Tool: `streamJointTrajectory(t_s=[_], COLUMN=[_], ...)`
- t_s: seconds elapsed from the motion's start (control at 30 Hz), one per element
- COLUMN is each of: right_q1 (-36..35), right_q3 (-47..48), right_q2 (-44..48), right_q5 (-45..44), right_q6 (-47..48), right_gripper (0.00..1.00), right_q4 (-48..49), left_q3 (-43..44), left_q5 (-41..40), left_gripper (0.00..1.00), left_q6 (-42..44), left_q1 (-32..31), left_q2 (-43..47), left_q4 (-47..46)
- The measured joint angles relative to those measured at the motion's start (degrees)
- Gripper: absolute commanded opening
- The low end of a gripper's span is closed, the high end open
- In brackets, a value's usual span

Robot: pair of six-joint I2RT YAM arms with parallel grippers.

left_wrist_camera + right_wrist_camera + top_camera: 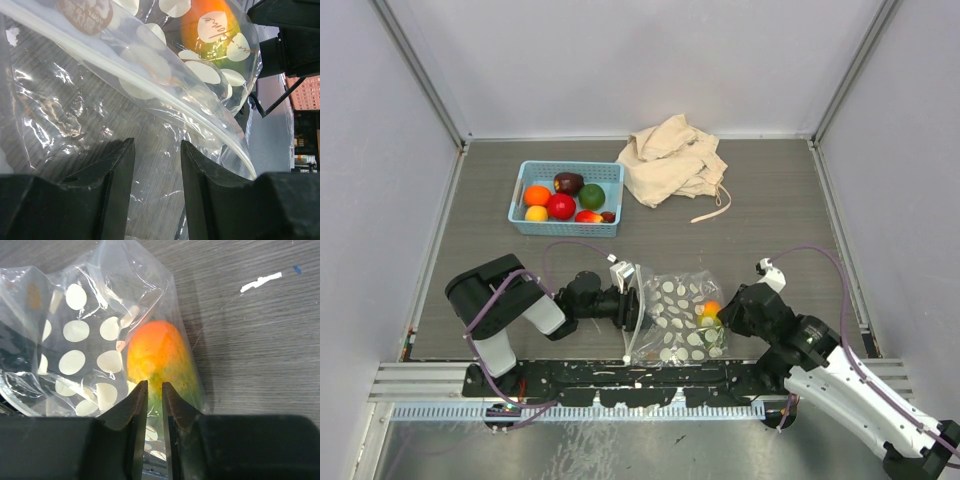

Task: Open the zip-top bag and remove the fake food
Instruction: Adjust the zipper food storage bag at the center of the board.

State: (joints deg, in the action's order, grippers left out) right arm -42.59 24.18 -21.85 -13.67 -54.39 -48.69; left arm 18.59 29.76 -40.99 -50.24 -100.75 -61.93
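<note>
The zip-top bag (pixel 670 315) is clear with white dots and lies at the near edge of the table between my two grippers. One piece of fake food (pixel 711 309), orange fading to green, sits inside at its right end. My left gripper (pixel 625 300) is at the bag's raised left mouth. In the left wrist view its jaws (pixel 157 142) stand partly apart with clear film in front of them and the white zip strip (pixel 200 117) running above. My right gripper (pixel 154 384) is nearly closed with its fingertips over the fruit's green part (pixel 160 357).
A light blue basket (pixel 565 229) at the back left holds several more fake fruits (pixel 562 205). A beige cloth drawstring bag (pixel 670 160) lies crumpled at the back centre. Grey walls close in both sides and the back.
</note>
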Motion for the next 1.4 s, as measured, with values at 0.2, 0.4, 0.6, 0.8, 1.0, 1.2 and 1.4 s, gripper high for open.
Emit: streamJointTrajectory(t_s=[0.2, 0.4, 0.6, 0.8, 1.0, 1.2, 1.4], right_q1=[-1.20, -5.40, -8.87, -11.26, -11.63, -11.63, -11.72], right_q3=[0.02, 0.24, 0.22, 0.26, 2.80, 2.12, 1.73], right_q2=[-7.06, -11.17, -13.35, -11.61, -4.96, -7.21, -11.82], right_q5=[-0.50, -2.73, -4.74, -6.58, -9.33, -8.85, -8.94], right_q6=[-0.02, -1.01, -2.89, -4.52, -6.03, -7.02, -7.28], right_gripper=[0.18, 0.12, 0.02, 0.02, 0.06, 0.06, 0.06], right_q4=[0.46, 4.44, 6.73, 5.49, -1.40, -2.14, -0.33], left_q3=[0.00, 0.00, 0.00, 0.00, 0.00, 0.00, -0.11], left_q5=[0.00, 0.00, 0.00, 0.00, -0.02, -0.02, 0.04], left_gripper=[0.43, 0.43, 0.42, 0.41, 0.40, 0.41, 0.43], left_q6=[0.00, 0.02, 0.02, -0.02, -0.13, -0.68, -1.88], left_q1=[0.00, 0.00, 0.00, 0.00, -0.02, -0.02, -0.04], left_q2=[-0.02, -0.02, -0.02, 0.04, 0.50, 0.59, 2.91], left_q4=[-0.02, -0.02, -0.02, -0.02, -0.04, -0.04, 0.04])
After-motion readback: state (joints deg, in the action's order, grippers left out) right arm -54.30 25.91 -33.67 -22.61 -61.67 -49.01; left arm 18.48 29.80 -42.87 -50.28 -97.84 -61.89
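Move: Just ahead of the right hand lies the bagged fake mango, its middle about 3 cm forward, 2 cm to the left and roughly 4 cm lower. The storage bag's middle is level with that hand and about 10 cm to its left; the white zip edge lies about 19 cm to its left, also level. From the left hand, the mango is some 12 cm to the right, neither ahead nor back, at about the same height. Sinking about 2 cm beside the bagged mango, the right hand then sweeps some 2.5 cm left as its fingers go on closing until nearly shut. It lifts about 2.5 cm while backing off to the right, then dips again, the closed tips ending at the mango's near side. The left fingers stay part-open within the bag's mouth, rising 1.5 cm only at the last. ##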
